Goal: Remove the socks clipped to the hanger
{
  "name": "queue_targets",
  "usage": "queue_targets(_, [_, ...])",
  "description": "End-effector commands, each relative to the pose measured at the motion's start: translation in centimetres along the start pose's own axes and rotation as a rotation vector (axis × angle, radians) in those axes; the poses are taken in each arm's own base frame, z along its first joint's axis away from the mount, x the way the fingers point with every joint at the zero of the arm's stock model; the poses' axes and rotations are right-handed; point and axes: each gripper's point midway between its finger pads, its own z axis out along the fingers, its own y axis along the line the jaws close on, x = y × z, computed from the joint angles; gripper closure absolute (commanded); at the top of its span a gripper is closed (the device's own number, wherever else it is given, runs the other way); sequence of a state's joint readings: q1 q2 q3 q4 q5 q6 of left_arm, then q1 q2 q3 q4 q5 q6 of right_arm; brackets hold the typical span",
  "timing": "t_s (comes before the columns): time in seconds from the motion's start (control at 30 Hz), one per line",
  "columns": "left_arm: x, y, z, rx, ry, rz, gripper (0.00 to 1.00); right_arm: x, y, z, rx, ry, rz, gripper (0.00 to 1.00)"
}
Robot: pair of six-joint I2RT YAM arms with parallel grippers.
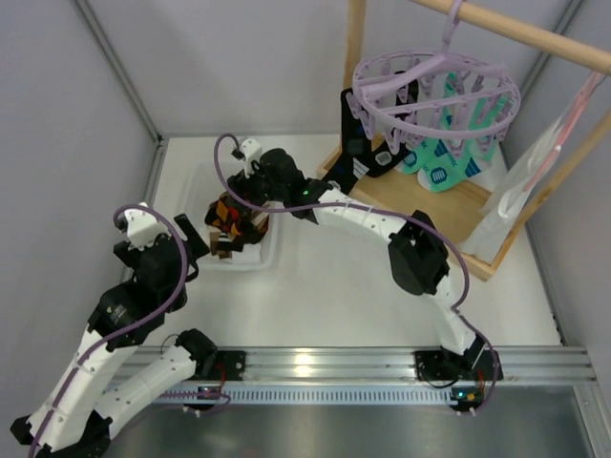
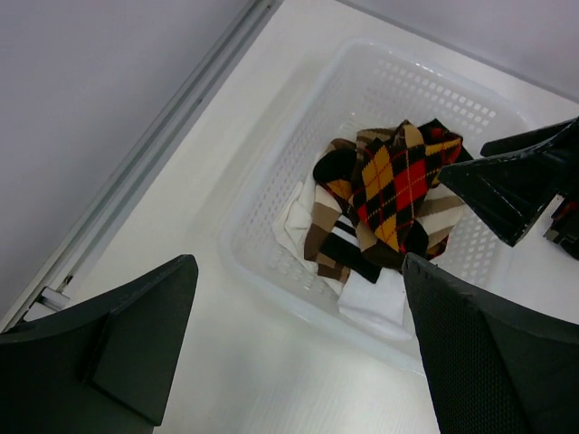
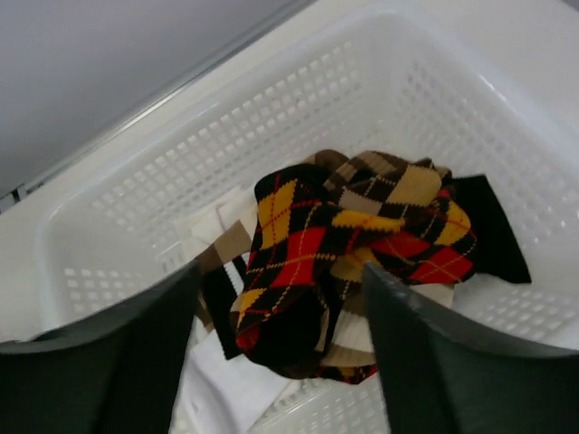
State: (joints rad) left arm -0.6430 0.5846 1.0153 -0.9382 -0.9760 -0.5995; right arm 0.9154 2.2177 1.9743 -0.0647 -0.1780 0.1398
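Observation:
The lavender hanger (image 1: 434,95) hangs by its hook from a wooden bar at the back right. A black sock with white stripes (image 1: 358,143) and mint-teal socks (image 1: 439,167) hang clipped under it. Argyle socks (image 1: 229,224) lie piled in a white basket (image 1: 263,256) at the left. My right gripper (image 1: 250,212) is open and empty just above that pile (image 3: 317,244), with the basket wall (image 3: 271,117) behind. My left gripper (image 1: 191,253) is open and empty over the table beside the basket's near rim (image 2: 271,271). The pile (image 2: 393,185) and the right gripper's fingers (image 2: 516,185) show in the left wrist view.
The wooden rack frame (image 1: 516,29) stands on a wooden base (image 1: 430,205) at the back right. A white and pink item (image 1: 535,162) hangs off its right end. Grey walls close in the table on the left, back and right. A metal rail (image 1: 382,363) runs along the front.

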Motion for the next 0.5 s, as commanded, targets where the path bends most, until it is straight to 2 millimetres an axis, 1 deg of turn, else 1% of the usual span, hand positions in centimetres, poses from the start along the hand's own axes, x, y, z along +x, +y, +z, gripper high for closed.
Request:
queue_targets(0.0, [0.4,-1.2,0.0,0.067,0.012,0.005,0.02,-6.3,1.4,-4.1,0.001,-0.114,-0.034,0.31])
queue_targets(0.03, [0.3,-2.0,0.0,0.106,0.008,-0.006,0.02,-7.1,1.2,-5.0,0.018,-0.138,-0.034,0.20])
queue_targets(0.07, [0.7,-3.2,-0.2,0.169,0.030,-0.004,0.02,-6.0,0.6,-5.7,0.033,-0.115,-0.030,0.18])
queue_targets(0.1, [0.9,-3.8,-0.3,0.204,0.037,0.012,0.02,-8.1,1.0,-8.0,0.040,-0.156,-0.038,0.16])
queue_targets(0.13, [0.9,-4.7,-0.3,0.240,0.040,0.006,0.02,-8.6,0.4,-9.3,0.063,-0.169,-0.037,0.16])
queue_targets(0.17, [1.4,-6.1,-0.8,0.320,0.076,0.013,0.02,-6.6,0.1,-10.0,0.072,-0.133,-0.029,0.16])
queue_targets(0.2, [1.7,-6.9,-1.0,0.360,0.090,0.013,0.02,-8.8,0.6,-13.0,0.070,-0.190,-0.038,0.16])
queue_targets(0.23, [2.1,-8.0,-1.3,0.410,0.112,0.007,0.02,-8.4,0.6,-14.3,0.075,-0.188,-0.038,0.16])
queue_targets(0.27, [2.5,-10.1,-2.0,0.512,0.147,-0.012,0.02,-6.2,0.3,-15.1,0.086,-0.165,-0.040,0.16])
queue_targets(0.3, [2.8,-11.5,-2.5,0.573,0.172,-0.046,0.02,-8.1,1.1,-18.3,0.089,-0.223,-0.049,0.16])
queue_targets(0.33, [3.8,-12.7,-2.8,0.625,0.204,-0.060,0.02,-7.7,0.7,-19.7,0.118,-0.227,-0.048,0.14])
queue_targets(0.37, [4.7,-14.2,-2.9,0.676,0.237,-0.069,0.02,-4.5,0.1,-20.5,0.145,-0.178,-0.034,0.13])
queue_targets(0.4, [5.1,-17.4,-4.3,0.843,0.257,-0.119,0.02,-6.0,0.2,-23.9,0.178,-0.245,-0.032,0.12])
queue_targets(0.43, [5.6,-19.1,-4.9,0.930,0.272,-0.123,0.02,-5.4,0.3,-25.4,0.183,-0.253,-0.029,0.10])
queue_targets(0.47, [6.7,-21.4,-5.6,1.043,0.303,-0.114,0.02,-2.5,-0.6,-26.3,0.223,-0.214,-0.015,0.07])
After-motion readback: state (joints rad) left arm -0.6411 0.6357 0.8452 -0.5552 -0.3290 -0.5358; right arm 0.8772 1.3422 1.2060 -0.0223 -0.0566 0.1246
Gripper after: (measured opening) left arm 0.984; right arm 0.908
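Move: The next sock seems to be the black one clipped at the hanger's near-left side: some 37 cm right of the empty left hand, 15 cm ahead and about 3 cm lower. The just-dumped sock pile in the basket lies about 11 cm right of that hand, 13 cm ahead and 22 cm down. From the right hand, poised over the pile, the black sock is roughly 27 cm right, 8 cm ahead and 5 cm up; the teal socks hang about 18 cm right of the black one, level with it in reach. The right hand, already clear of the dropped sock, opens from about half to nearly full as it pulls away from the basket, some 18 cm to the right, rising about 11 cm and drawing back 9 cm towards the space in front of the hanger. Wide open all along, the left hand starts slowly and speeds up to the right, about 14 cm with a little forward reach and a slight sink, turning some 35 degrees clockwise so its fingers swing from the basket side towards the hanging socks. ##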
